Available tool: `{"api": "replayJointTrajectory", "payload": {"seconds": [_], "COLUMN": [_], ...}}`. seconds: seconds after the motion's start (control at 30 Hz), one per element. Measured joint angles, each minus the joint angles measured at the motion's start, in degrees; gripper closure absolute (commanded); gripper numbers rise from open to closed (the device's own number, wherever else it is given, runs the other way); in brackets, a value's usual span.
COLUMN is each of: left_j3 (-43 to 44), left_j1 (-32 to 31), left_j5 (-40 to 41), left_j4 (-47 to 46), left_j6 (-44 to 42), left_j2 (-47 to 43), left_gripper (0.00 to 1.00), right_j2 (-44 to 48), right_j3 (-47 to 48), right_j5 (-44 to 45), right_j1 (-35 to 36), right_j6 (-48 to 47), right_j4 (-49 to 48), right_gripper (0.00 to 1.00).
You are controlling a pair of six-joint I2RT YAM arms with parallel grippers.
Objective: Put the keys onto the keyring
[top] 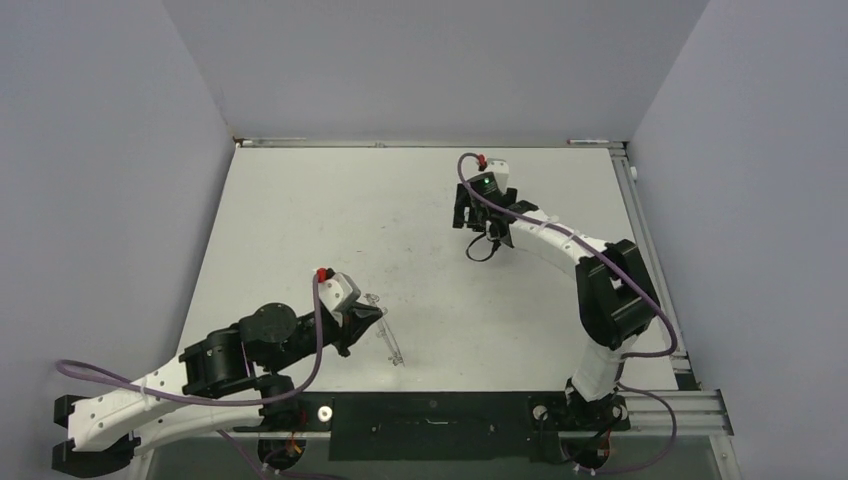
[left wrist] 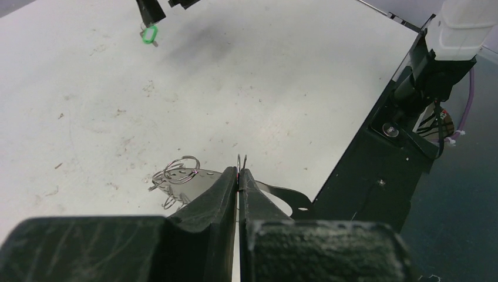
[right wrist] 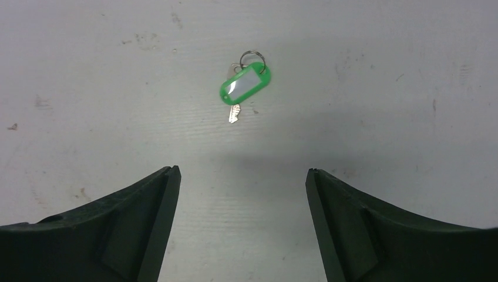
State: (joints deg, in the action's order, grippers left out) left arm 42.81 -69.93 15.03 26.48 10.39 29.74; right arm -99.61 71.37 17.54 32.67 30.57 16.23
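Observation:
The keys (right wrist: 245, 85), a bright green tag with a small silver key and a wire loop, lie flat on the white table. My right gripper (right wrist: 242, 170) hovers above them, open wide, with nothing between its fingers. The left wrist view shows the keys (left wrist: 150, 34) far off, under a right fingertip (left wrist: 148, 10). The keyring (left wrist: 191, 179), a flat grey metal ring with tiny wire loops, is gripped at its rim by my left gripper (left wrist: 239, 171), which is shut on it. From above, the keyring (top: 388, 338) juts from the left gripper (top: 376, 316) near the front; the right gripper (top: 480, 222) sits mid-table, hiding the keys.
The black mounting rail (top: 430, 412) runs along the table's near edge, with the right arm's base (left wrist: 411, 123) on it. Grey walls close in the table (top: 400, 200) on the left, back and right. An aluminium rail (top: 640, 220) lines the right edge.

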Motion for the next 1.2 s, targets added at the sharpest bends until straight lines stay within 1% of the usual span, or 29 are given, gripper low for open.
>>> {"api": "replayJointTrajectory", "payload": {"seconds": [0.17, 0.2, 0.27, 0.33, 0.6, 0.73, 1.03, 1.2], "left_j3": [-1.1, -1.1, -1.4, -1.6, -2.2, -2.3, -2.6, -2.6], "left_j1": [-0.1, -0.1, -0.1, -0.1, -0.1, -0.1, 1.7, 3.6], "left_j5": [1.5, 1.8, 2.3, 2.4, 2.4, 2.3, 1.2, -0.5], "left_j4": [1.8, 2.1, 2.2, 2.3, 2.9, 2.9, 2.9, 2.9], "left_j6": [0.2, 0.2, 0.4, 0.6, 1.0, 1.0, 1.0, 1.0], "left_j2": [-3.3, -3.7, -4.0, -4.1, -3.3, -3.0, -3.1, -3.0], "left_gripper": [1.0, 1.0, 1.0, 1.0, 1.0, 1.0, 1.0, 1.0], "right_j2": [-5.8, -7.1, -9.5, -12.2, -22.3, -25.4, -26.3, -26.3], "right_j3": [1.4, 2.2, 4.0, 6.4, 15.2, 17.7, 17.8, 17.3], "right_j5": [-13.4, -16.9, -21.0, -24.1, -31.9, -34.3, -38.5, -40.3], "right_j1": [-10.7, -12.9, -16.1, -18.0, -17.4, -17.1, -18.4, -19.3], "right_j6": [-6.2, -7.3, -8.9, -10.1, -14.2, -15.6, -16.6, -16.5], "right_j4": [-3.5, -4.4, -5.6, -6.6, -8.0, -7.9, -8.1, -8.8], "right_gripper": [0.24, 0.25, 0.29, 0.33, 0.52, 0.59, 0.6, 0.67]}}
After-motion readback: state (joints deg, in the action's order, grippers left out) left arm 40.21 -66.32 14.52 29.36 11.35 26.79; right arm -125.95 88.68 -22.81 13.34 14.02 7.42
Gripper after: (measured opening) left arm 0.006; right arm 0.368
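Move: The green key tag lies flat on the table about 8 cm ahead of the right hand, 1 cm to its right and some 9 cm below. Its wire ring is about 3 cm beyond the tag's middle and 1 cm farther right; the key sticks out about 2 cm on the near side, 1 cm farther left. From the left hand, which already holds the grey ringed plate, the tag is about 38 cm ahead, 20 cm to the right and 24 cm below. The open right hand reaches forward about 10 cm and sinks nearly 8 cm towards the green tag's wire ring, bowing out to its right and part way back while turning some 20 degrees counter-clockwise and narrowing its fingers to under half open. It then hovers low with the tips either side of the ring, not shut on it, while the left hand keeps its pinch on the grey plate and eases about 2 cm down and slightly left. ##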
